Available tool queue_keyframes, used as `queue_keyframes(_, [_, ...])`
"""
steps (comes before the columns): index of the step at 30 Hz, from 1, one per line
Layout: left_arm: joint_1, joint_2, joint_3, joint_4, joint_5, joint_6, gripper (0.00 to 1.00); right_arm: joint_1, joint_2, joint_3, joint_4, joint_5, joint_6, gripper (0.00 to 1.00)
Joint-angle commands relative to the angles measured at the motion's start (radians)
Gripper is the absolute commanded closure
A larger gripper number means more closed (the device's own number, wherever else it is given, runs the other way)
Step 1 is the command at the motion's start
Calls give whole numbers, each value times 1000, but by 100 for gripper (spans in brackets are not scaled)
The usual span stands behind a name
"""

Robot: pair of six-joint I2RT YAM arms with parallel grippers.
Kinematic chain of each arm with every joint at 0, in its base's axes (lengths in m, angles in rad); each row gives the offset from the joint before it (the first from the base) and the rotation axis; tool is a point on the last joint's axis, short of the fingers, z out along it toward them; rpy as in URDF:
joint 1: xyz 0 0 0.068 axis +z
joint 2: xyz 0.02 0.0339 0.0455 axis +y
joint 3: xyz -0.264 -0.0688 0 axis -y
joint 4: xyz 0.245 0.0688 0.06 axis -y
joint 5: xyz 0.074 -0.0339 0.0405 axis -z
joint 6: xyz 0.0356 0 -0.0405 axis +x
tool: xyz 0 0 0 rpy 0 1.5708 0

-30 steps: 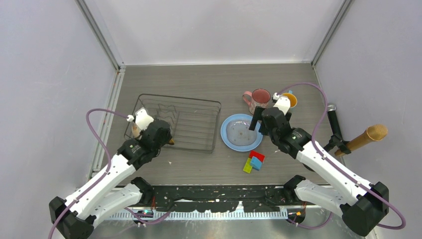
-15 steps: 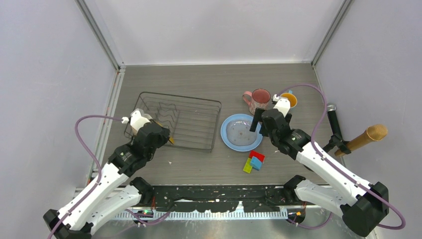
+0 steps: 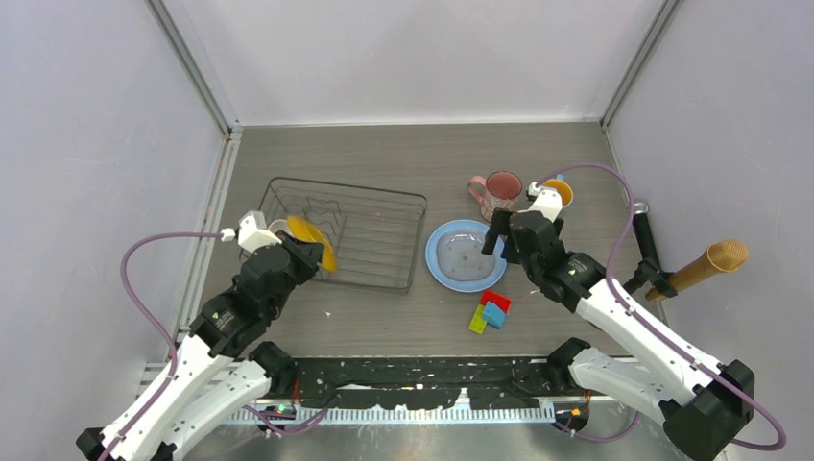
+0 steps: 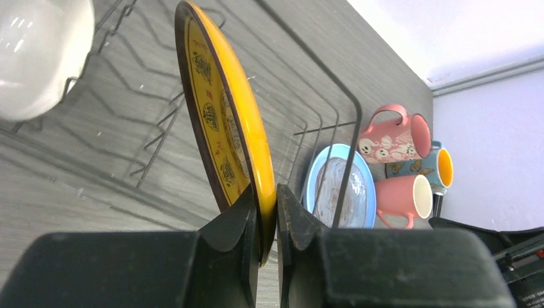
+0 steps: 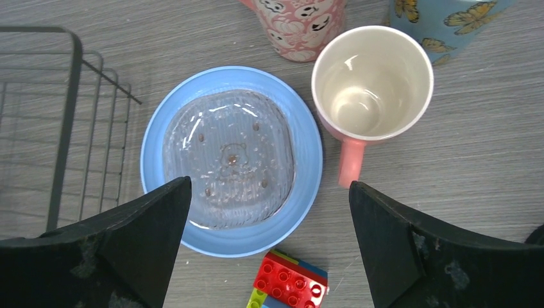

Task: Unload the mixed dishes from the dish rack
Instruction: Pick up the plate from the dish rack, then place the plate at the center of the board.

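My left gripper (image 3: 309, 255) (image 4: 268, 212) is shut on the lower rim of the yellow dark-patterned plate (image 3: 313, 240) (image 4: 221, 109), which stands on edge over the near left part of the dish rack (image 3: 379, 230) (image 4: 324, 96). The cream bowl (image 4: 35, 54) sits in the rack beside it. On the table right of the rack lie the light blue plate (image 3: 466, 257) (image 5: 231, 160), the speckled pink mug (image 3: 499, 189) (image 5: 298, 25), the salmon mug (image 5: 372, 83) and the blue mug (image 3: 560, 192) (image 5: 442, 19). My right gripper (image 3: 507, 236) (image 5: 269, 186) hangs open above the blue plate and salmon mug, holding nothing.
Red, blue and green blocks (image 3: 491, 312) (image 5: 292, 282) lie just in front of the blue plate. A black stand (image 3: 645, 240) with a brown cone (image 3: 715, 259) sits at the right wall. Grey walls close in both sides and the back.
The left arm has risen a little, its jaws have closed further on the yellow plate, and the plate now shows upright above the rack. The right arm has barely moved.
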Motion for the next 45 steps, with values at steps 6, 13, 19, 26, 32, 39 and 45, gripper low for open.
queue_keyframes(6, [2,38,50,444,354,421,100,3,-63,52,56,-211,-21,0])
queue_keyframes(13, [-24,262,192,574,790,802,100,3,-110,100,15,-281,46,0])
queue_keyframes(19, [-300,421,312,372,711,1292,100,1,-150,176,-126,-196,151,0])
queue_keyframes(26, [-442,506,362,225,704,1596,100,0,-114,363,-362,-127,227,0])
queue_keyframes(32, [-516,578,399,152,605,1728,100,0,-9,474,-452,-331,230,5])
queue_keyframes(39, [-577,584,387,165,559,1822,100,0,81,455,-501,-511,210,20])
queue_keyframes(45, [-602,550,354,203,563,1867,100,-2,108,420,-505,-588,215,37])
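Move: The left gripper already holds the yellow plate by its rim above the rack's near edge; the waiting right gripper is about 41 cm to its right, 5 cm farther out and 5 cm lower. The blue plate lies some 32 cm right, 7 cm ahead and 21 cm below. From the right gripper, the yellow plate is about 44 cm left, level fore and aft, 6 cm higher; the toy bricks are 12 cm back, 3 cm left, 16 cm below. Bring the left gripper some 23 cm right towards the right gripper, keeping the yellow plate pinched: arc it up first, then draw it back and down to its starting height, swinging the wrist about 100 degrees clockwise and rolling its left side up. Raise the right gripper while drawing it back, then drop it leftward to the plate's near-side rim, fingers tipping down and starting to close. ##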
